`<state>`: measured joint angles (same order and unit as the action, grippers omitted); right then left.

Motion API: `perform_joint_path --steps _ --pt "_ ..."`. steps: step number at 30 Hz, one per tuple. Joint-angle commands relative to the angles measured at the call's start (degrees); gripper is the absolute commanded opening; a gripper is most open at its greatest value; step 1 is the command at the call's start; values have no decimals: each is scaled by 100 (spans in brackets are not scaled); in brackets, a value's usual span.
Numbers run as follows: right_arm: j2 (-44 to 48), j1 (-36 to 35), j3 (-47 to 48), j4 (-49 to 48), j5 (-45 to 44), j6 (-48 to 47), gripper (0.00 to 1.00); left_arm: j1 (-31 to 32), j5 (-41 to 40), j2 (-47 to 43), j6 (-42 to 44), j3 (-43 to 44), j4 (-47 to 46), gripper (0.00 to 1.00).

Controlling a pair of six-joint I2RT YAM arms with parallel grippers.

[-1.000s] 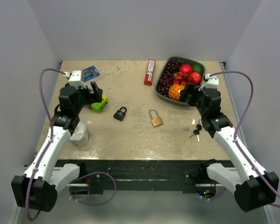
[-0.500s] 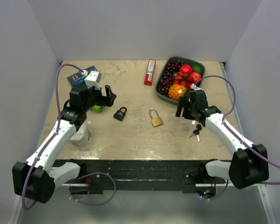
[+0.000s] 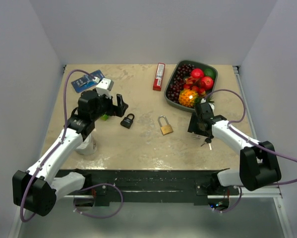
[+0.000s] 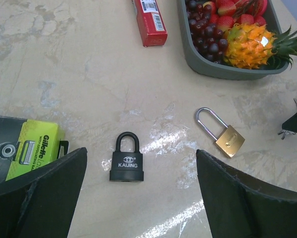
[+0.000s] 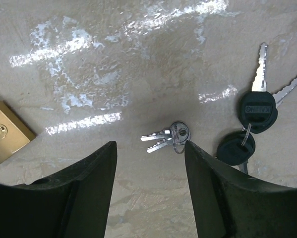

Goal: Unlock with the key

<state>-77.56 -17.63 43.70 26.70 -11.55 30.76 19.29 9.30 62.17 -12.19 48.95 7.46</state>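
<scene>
A black padlock (image 3: 127,120) lies shut on the table. In the left wrist view the black padlock (image 4: 127,157) sits just ahead of my left gripper (image 4: 141,161), whose fingers stand wide apart above it with nothing between them. A brass padlock (image 3: 164,126) lies to its right. My right gripper (image 5: 150,146) hangs low over a small ring of silver keys (image 5: 167,137). Its jaws are apart and empty, and the ring lies at the tip of the right finger. A bunch of black-headed keys (image 5: 252,121) lies just right of them.
A grey tray (image 3: 174,100) of fruit stands at the back right, with a red box (image 3: 159,76) to its left. A green razor pack (image 4: 29,151) sits by my left gripper. A blue card (image 3: 86,82) and a white cup (image 3: 86,144) are on the left side.
My left gripper swung right toward the black padlock. My right arm came forward and down from the tray to the keys, and its jaws have narrowed somewhat.
</scene>
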Motion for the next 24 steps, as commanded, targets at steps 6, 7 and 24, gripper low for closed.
perform_joint_path --steps 6,7,24 --pt "-215 5 42 143 -752 281 54 119 186 -65 67 -8 -140 95" --pt "-259 5 33 125 -752 290 53 119 186 -91 67 -17 -149 94" --pt "-602 -4 77 204 -682 387 21 198 98 -223 67 -8 -149 95"
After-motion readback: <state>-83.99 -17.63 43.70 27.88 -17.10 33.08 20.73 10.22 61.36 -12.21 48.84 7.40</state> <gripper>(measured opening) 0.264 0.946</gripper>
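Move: The small silver keys lie about 2 cm to the right hand's right, level with it fore and aft and some 4 cm below. The black-headed keys lie roughly 5 cm farther right of them and 1 cm nearer; the brass padlock is about 13 cm to their left and 3 cm farther out. From the left hand, the small keys are some 30 cm right, 5 cm back and 21 cm below. The right hand sinks about 3 cm towards the small silver keys while shifting some 2 cm to its right, the sideways part mostly coming first, to bring its fingertips around the ringed key head. The wrist tips and rolls only about five degrees as the half-open fingers close to a narrow gap with the head between their tips; whether they already touch it can't be seen. ##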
